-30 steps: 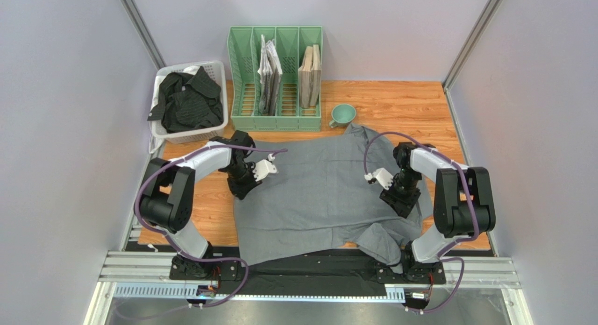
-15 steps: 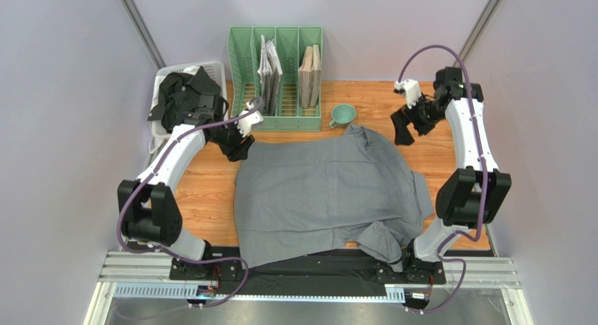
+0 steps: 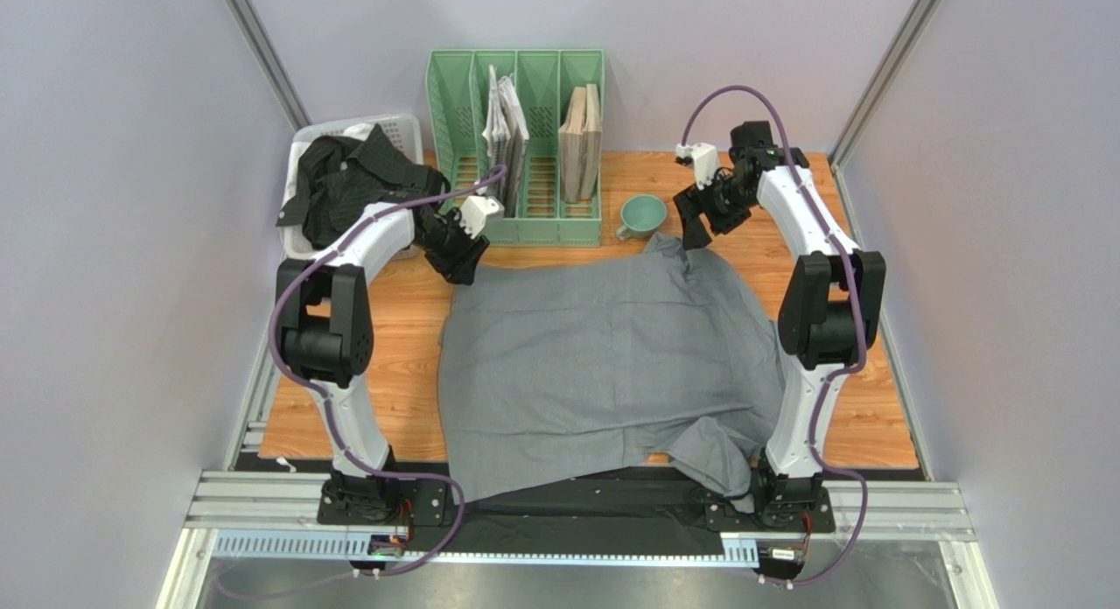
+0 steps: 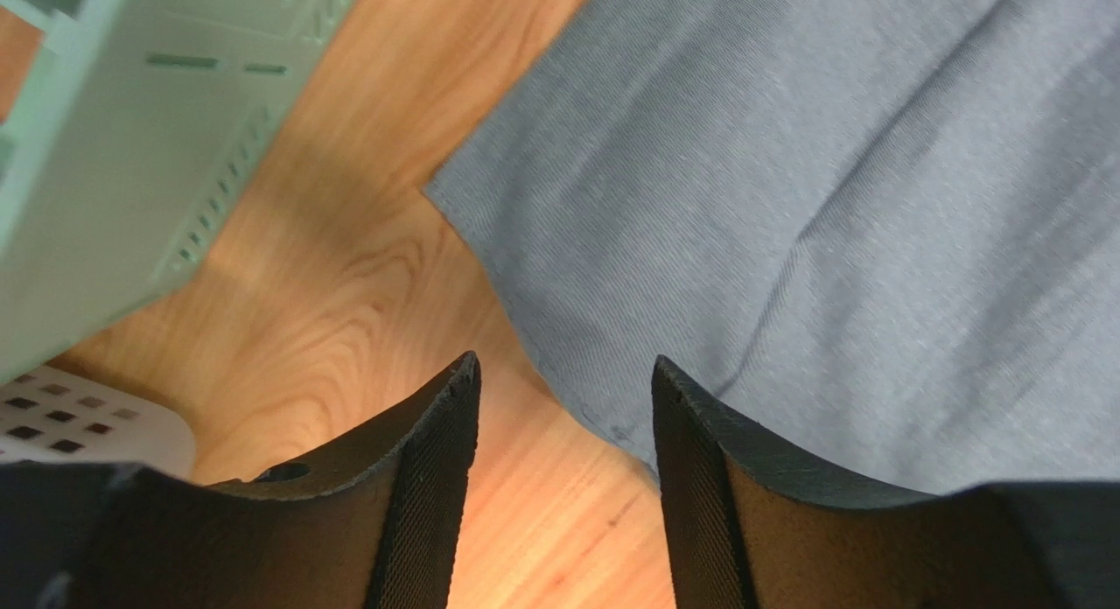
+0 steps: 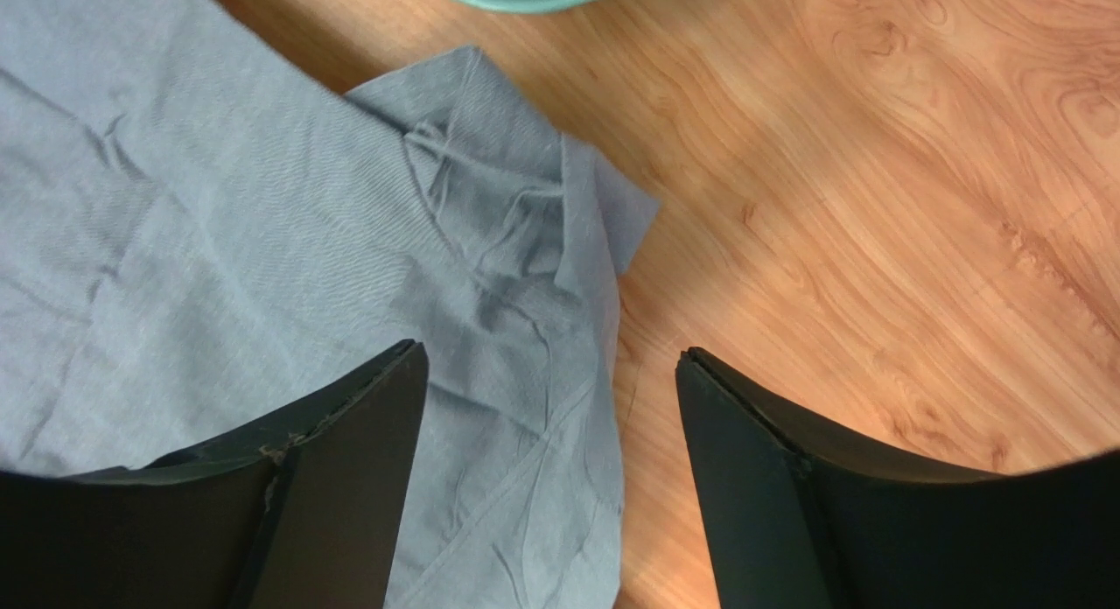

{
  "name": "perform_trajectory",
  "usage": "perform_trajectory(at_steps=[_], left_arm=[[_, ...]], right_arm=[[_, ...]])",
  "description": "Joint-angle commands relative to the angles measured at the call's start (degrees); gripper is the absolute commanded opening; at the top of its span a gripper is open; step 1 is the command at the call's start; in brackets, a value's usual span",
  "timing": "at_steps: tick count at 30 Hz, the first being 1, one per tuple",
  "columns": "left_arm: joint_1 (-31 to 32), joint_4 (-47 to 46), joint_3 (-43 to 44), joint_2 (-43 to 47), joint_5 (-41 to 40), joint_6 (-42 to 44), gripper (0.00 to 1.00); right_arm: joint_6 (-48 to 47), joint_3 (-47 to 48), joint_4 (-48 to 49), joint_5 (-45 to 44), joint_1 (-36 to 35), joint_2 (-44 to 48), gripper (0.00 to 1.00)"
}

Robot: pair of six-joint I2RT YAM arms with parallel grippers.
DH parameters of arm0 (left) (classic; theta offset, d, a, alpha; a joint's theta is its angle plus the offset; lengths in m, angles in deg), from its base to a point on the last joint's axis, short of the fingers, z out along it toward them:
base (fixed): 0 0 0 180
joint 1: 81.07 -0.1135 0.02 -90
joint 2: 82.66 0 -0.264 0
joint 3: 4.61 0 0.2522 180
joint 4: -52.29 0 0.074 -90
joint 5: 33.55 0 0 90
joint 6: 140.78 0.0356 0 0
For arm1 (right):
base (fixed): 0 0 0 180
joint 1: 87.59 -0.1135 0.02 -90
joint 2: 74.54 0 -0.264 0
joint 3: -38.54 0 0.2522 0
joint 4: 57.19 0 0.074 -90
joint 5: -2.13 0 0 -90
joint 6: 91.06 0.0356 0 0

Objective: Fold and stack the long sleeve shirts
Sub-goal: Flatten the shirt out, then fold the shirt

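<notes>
A plain mid-grey long sleeve shirt point(image 3: 598, 360) lies spread flat over the middle of the wooden table, its near part bunched at the front edge. A black long sleeve shirt point(image 3: 349, 189) is heaped in the white basket point(image 3: 345, 255). My left gripper point(image 3: 459, 261) hovers open over the grey shirt's far left corner point(image 4: 815, 215), bare wood between its fingers point(image 4: 441, 439). My right gripper point(image 3: 689, 236) stands open above the far right corner point(image 5: 526, 242), the cloth edge under the gap between its fingers point(image 5: 368, 425). Neither holds anything.
A green slotted file rack point(image 3: 515, 147) with folded clothes stands at the back, close to my left gripper point(image 4: 563, 389). A teal cup point(image 3: 642, 215) sits beside the right gripper point(image 5: 546, 373). Grey walls close in both sides.
Both arms left the sides of the grey shirt and reached to its far corners, jaws opening. In the last half second the right gripper swung left toward the cup.
</notes>
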Motion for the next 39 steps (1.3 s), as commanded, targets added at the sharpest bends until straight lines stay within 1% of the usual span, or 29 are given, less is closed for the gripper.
perform_trajectory(at_steps=[1,5,10,16,19,20,22,23,24,28,29,30,32,33,34,35,37,39], left_arm=[[-0.21,-4.42,2.43,-1.09,-0.7,-2.63,0.54],[-0.12,-5.48,3.65,-3.37,-1.22,-3.69,0.5],[0.32,-6.62,4.1,-5.31,-2.72,-2.72,0.5],[1.72,-6.8,4.62,-6.71,-4.39,-1.84,0.53],[2.69,-7.24,5.06,-7.77,-5.62,-2.02,0.52],[3.21,-7.32,5.41,-8.12,-6.15,-1.93,0.52],[3.83,-7.32,5.68,-8.82,-7.11,-1.58,0.48],[4.18,-7.32,5.77,-8.83,-7.47,-1.4,0.48],[4.45,-7.24,5.77,-8.91,-7.73,-0.97,0.48],[5.33,-7.06,6.12,-9.35,-9.23,-0.52,0.43],[5.33,-6.45,6.64,-9.61,-8.97,-0.7,0.41],[5.33,-5.84,6.99,-9.79,-8.7,-0.79,0.34],[5.33,-3.65,7.78,-10.67,-7.83,-0.44,0.26],[5.33,-3.2,7.7,-10.85,-7.65,-0.17,0.16],[5.33,-3.02,7.35,-10.5,-7.64,-0.26,0.11],[5.24,-3.28,6.3,-10.06,-7.73,-0.08,0.03],[4.98,-4.5,4.72,-7.34,-7.21,-0.34,0.0],[3.75,-6.09,2.87,-3.4,-5.46,-1.49,0.0]], right_arm=[[3.57,2.61,5.55,-2.24,0.15,-1.88,0.66],[3.75,2.09,6.43,-2.86,0.24,-3.11,0.57],[4.19,2.79,7.14,-2.87,-0.11,-4.87,0.55],[4.45,5.33,6.96,-2.77,-1.08,-7.76,0.53],[4.98,6.74,6.52,-2.86,-1.43,-9.08,0.44],[5.24,7.01,6.0,-2.69,-1.43,-9.26,0.38],[5.25,6.83,5.55,-2.08,-1.43,-9.18,0.26],[5.07,6.57,5.21,-1.9,-1.43,-8.57,0.09],[5.16,6.13,5.2,-1.81,-1.43,-7.95,0.0],[4.72,3.5,5.03,-1.2,-1.43,-4.79,0.0],[4.54,2.36,4.68,-0.93,-1.43,-4.09,0.0],[4.37,1.83,4.5,-0.67,-1.43,-2.51,0.0],[4.02,0.95,3.1,0.47,-1.43,-1.01,0.0],[3.93,-0.19,2.74,0.65,-1.43,1.08,0.0],[3.58,-0.81,2.39,1.44,-1.43,2.15,0.0],[3.23,-1.42,1.87,1.79,-1.26,3.38,0.0],[2.09,-3.18,1.08,2.41,-1.17,6.88,0.0],[1.21,-4.06,-0.51,2.85,-0.91,9.09,0.0]])
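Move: The left hand goes for the shirt's far left corner, about 4 cm ahead, 2 cm to its right and 5 cm down. The green rack's middle stands some 17 cm ahead of that hand and 9 cm right; the white basket's lies 15 cm ahead, 19 cm left. The right hand goes for the bunched far right corner, about 3 cm ahead, 1 cm left and 6 cm down, with the mug 8 cm ahead of the hand and 10 cm left. Both hands pinch a far corner of the shirt. The right sinks about 4.5 cm while easing 3 cm forward, shuts fully on the bunched ridge, then pulls back and rises some 4 cm with it. The left goes down about 4.5 cm and forward 3 cm, edges 2 cm right, and shuts on the hem beside its corner last of all. ##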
